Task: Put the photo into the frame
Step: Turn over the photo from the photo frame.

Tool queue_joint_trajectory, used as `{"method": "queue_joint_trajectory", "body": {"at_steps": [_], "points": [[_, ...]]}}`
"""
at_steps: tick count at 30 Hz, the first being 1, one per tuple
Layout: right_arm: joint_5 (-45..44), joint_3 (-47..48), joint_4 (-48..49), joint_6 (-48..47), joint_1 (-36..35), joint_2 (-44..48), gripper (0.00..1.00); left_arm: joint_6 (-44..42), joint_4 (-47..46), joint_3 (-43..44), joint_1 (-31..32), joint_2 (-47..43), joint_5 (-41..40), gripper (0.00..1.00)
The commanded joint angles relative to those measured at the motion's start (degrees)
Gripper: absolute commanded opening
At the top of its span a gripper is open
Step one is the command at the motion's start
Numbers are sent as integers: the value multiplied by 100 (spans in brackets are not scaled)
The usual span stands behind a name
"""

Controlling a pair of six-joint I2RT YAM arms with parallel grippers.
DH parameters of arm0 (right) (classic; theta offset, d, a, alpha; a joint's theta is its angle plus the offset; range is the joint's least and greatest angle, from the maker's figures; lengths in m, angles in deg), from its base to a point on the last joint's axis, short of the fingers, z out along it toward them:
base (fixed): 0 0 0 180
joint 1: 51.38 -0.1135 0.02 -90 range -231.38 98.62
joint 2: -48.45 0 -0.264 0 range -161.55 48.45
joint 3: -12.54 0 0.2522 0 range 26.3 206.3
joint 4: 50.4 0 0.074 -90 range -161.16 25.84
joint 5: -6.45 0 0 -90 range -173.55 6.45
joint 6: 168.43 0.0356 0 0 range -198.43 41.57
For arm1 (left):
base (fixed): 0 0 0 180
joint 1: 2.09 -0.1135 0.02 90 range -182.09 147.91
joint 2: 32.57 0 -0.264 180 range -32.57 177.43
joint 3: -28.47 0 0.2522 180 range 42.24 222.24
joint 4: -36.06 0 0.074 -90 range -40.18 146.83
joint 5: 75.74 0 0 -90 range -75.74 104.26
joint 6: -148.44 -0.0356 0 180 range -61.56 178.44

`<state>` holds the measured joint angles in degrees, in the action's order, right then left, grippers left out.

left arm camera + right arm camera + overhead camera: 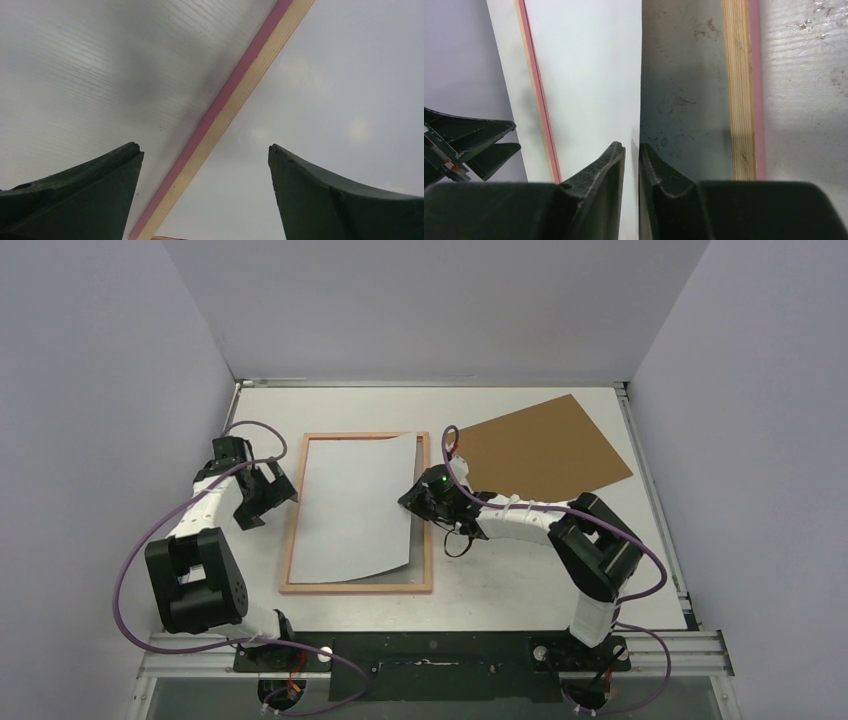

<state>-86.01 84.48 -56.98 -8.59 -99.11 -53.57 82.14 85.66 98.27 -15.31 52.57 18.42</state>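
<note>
The frame (358, 586) lies flat on the table with its tan wood side up. The photo (358, 508) rests inside it, white back up and slightly skewed, its near right corner curling. My right gripper (415, 502) sits low at the photo's right edge. In the right wrist view its fingertips (631, 147) stand a narrow gap apart around the edge of the photo (589, 75), not pinching it. The frame's right bar (739, 90) runs just beyond. My left gripper (280, 495) is wide open at the frame's left bar (220, 115), holding nothing.
A brown cardboard backing board (545, 448) lies at the back right of the table, behind the right arm. Grey walls close the table in on three sides. A grey strip (684, 75) inside the frame stays uncovered beside the photo.
</note>
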Motion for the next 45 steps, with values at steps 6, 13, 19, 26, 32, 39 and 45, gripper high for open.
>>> {"method": "queue_joint_trajectory", "body": {"at_steps": [6, 13, 19, 26, 32, 39, 45], "points": [[-138, 398, -324, -308, -8, 160, 45, -9, -230, 4, -32, -61, 148, 96], [-188, 1014, -1679, -1013, 134, 335, 60, -89, 175, 434, -32, -243, 498, 96], [-788, 1138, -2644, -1451, 401, 903, 62, -251, 577, 808, -32, -287, 680, 96], [-1350, 1383, -3470, -2110, 856, 1361, 66, -175, 774, 944, -24, -380, 658, 97], [-1377, 1261, -3876, -2246, 1498, 1646, 66, -102, 433, 754, -13, -653, 1000, 97], [-1194, 1283, -4610, -2574, 2487, 1742, 72, 128, -137, 459, -50, -876, 2211, 97], [-183, 1438, -4641, -3258, 4009, 1129, 76, 493, -625, 492, 145, -602, 3163, 91]]}}
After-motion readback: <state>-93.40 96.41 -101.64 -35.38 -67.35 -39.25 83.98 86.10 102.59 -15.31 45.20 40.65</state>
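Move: The right hand still has the right edge of the white-backed photo between its fingers; the photo's middle lies about 9 cm to its left and 5 cm below, and the frame's middle about 9 cm left and 2 cm back. The brown board lies some 27 cm to the hand's right, 9 cm farther out. From the left hand the frame's middle is about 18 cm right and 1 cm back, some 4 cm below. Staying nearly in place at first, the right hand opens its fingers off the photo's edge, then swings some 28 cm right and about 6 cm forward to the brown board, rising about 7 cm before easing down a little, fingers tipping to point more steeply down. The left hand, wide open, lifts about 8 cm, then drifts 6 cm right towards the frame. ##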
